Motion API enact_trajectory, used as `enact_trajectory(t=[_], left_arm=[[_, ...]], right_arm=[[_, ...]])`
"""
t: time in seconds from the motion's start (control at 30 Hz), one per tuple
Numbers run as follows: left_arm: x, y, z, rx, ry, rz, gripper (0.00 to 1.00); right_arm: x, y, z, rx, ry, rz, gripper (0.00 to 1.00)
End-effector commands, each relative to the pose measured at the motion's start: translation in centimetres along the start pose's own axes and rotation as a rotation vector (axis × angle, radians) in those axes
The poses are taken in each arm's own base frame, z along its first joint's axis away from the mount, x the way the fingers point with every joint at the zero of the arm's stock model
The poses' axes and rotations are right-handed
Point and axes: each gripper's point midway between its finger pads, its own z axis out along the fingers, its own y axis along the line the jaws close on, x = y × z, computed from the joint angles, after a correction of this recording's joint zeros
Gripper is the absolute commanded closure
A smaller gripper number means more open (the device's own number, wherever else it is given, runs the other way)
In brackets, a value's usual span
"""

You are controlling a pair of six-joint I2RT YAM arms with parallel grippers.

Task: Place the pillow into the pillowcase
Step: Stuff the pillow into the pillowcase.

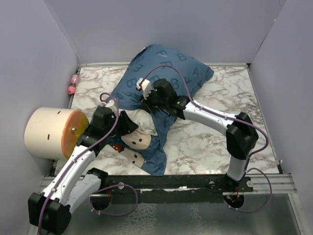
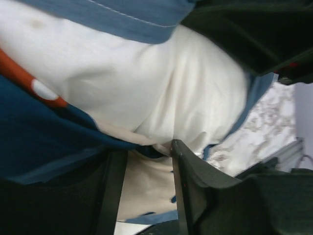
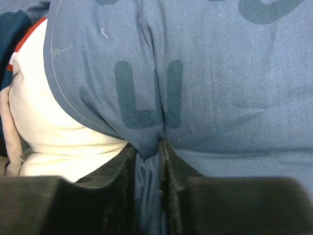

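Note:
The blue lettered pillowcase (image 1: 166, 63) lies plump across the middle of the marble table, its open end toward the arms. The white pillow (image 1: 144, 118) bulges out of that mouth. My right gripper (image 1: 148, 98) rests on top of the case, shut on a pinched fold of the blue pillowcase (image 3: 220, 98) close to its stitched hem, with the pillow (image 3: 54, 132) showing to the left. My left gripper (image 1: 128, 125) is at the mouth, its jaws apart, and the pillow (image 2: 146, 83) presses against the left gripper (image 2: 146, 149). The pillowcase hem (image 2: 137, 19) runs above.
A cream cylinder with an orange end face (image 1: 51, 132) sits at the left table edge beside my left arm. A small pink bottle (image 1: 73, 84) lies by the left wall. Grey walls close three sides. A metal rail (image 1: 186, 181) runs along the near edge of the table (image 1: 210, 142).

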Motion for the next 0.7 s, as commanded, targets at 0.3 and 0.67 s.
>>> enact_trajectory(t=[0.3,0.67], left_arm=[[-2.4,-7.5,-1.3,0.313,0.04,0.069,1.0],[-10.0,-21.4,-11.5,0.892,-0.086,0.018,1.0]], right_arm=[[7.8,-1.7,-3.0,0.157,0.121,0.189,0.99],[15.1,4.1,2.2,-0.004,0.328,0.205,0.99]])
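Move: The pillowcase's loose near edge lies right at the left hand's half-open fingers, some 2 cm below them. The pillow's bare white end is about 3 cm ahead of that hand, 4 cm to its right and 3 cm lower; the printed flap with the faces is 6 cm back, 2 cm right and 6 cm below. The right hand's nearly shut fingers straddle the pillowcase's upper hem, about 1 cm below them, with the pillow's bare end roughly 7 cm back, 1 cm right and 4 cm down. The pillowcase's near edge gets pinched as the left hand dips 1–2 cm and shuts on it, then is hauled up about 15 cm and some 6 cm to the right over the pillow's end, the wrist rolling left side down and swinging clockwise. The right hand finishes closing on the upper hem and keeps its pinch, tugging right about 4 cm and slightly up, then easing partly back, with a small clockwise turn. ##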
